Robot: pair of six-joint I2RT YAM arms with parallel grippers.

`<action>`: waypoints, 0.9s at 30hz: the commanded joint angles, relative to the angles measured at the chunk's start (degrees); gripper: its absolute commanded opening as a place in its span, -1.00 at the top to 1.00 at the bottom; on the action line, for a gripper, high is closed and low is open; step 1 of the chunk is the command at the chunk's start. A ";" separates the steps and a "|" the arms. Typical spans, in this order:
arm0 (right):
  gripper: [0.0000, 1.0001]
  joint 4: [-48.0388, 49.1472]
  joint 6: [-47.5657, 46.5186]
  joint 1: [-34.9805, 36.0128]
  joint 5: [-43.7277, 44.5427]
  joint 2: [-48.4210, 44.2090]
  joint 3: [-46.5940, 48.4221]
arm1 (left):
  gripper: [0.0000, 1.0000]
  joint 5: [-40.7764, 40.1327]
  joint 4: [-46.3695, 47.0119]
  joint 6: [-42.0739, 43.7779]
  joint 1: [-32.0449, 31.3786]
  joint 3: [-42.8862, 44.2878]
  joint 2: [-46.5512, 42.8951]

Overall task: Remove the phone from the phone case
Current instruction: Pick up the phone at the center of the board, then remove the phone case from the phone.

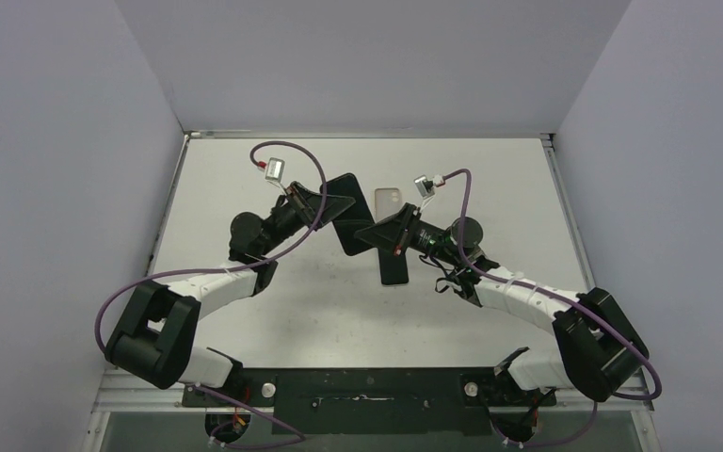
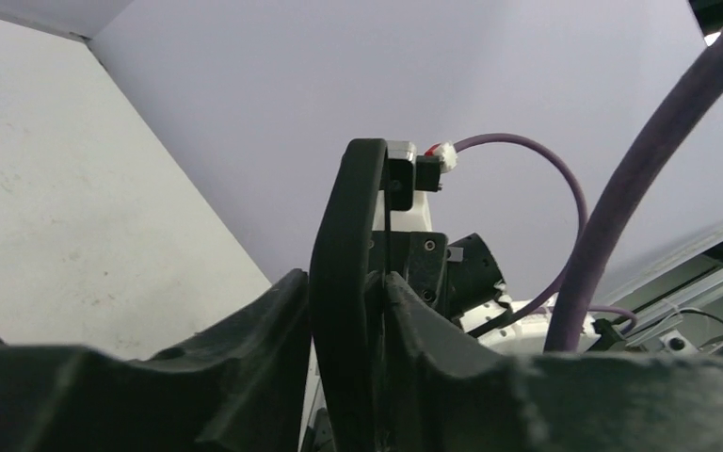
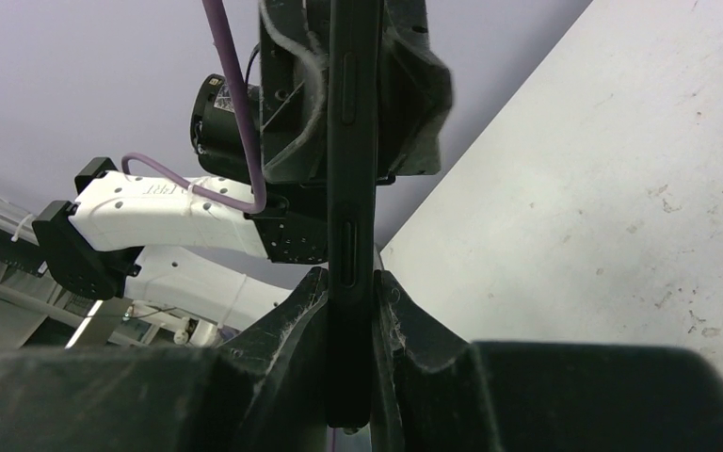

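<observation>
A black phone case (image 1: 350,215) hangs above the table between both arms. My left gripper (image 1: 339,202) is shut on its far end; in the left wrist view (image 2: 344,280) the case's curved edge (image 2: 348,207) stands between the jaws. My right gripper (image 1: 369,232) is shut on its near end; in the right wrist view (image 3: 350,276) the case edge with side buttons (image 3: 351,141) runs up to the left gripper. A pale, phone-like slab (image 1: 388,200) lies flat on the table behind them. I cannot tell whether a phone sits inside the case.
A black rectangular piece (image 1: 394,269) shows just below my right gripper; I cannot tell whether it belongs to the case. The white table (image 1: 499,188) is closed in by grey walls at the back and both sides. Purple cables loop over both wrists.
</observation>
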 commanded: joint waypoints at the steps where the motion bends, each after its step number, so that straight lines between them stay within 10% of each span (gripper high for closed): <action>1: 1.00 8.63 0.38 0.22 -0.86 -0.55 1.71 | 0.48 0.12 6.59 -2.06 -0.10 2.38 0.48; 6: 0.93 6.64 -1.29 0.20 -1.31 -0.86 2.80 | 1.00 -0.51 7.27 -3.49 -0.11 1.66 -0.10; 16: -0.04 -0.56 -9.42 0.62 6.07 -7.91 -1.00 | 1.00 -8.26 -0.72 -3.15 -1.17 3.53 -4.27; 27: -0.21 -1.78 -11.82 3.96 10.92 -10.80 -3.58 | 1.00 -22.78 -7.51 -0.96 -4.58 2.92 -9.00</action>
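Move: My right hand is still gripping the phone in mid-air; the phone's middle is about 3 cm ahead and 3 cm left of that hand, 1 cm above it. From my left hand, with its fingers around the phone's far part, that middle is some 3 cm back, 2 cm right and 2 cm below. Down on the board, about 27 cm below my left hand, lie the clear case, 13 cm ahead and 12 cm right, and the other phone, 3 cm back and 13 cm right. I shut my left fingers on the far part of the phone and keep the grip, then open my right fingers wide to let go of the near end. Both hands rise about 2 cm; my right also draws off rightward a little over 1 cm, rolling some 10 degrees, while my left turns slightly counter-clockwise. ##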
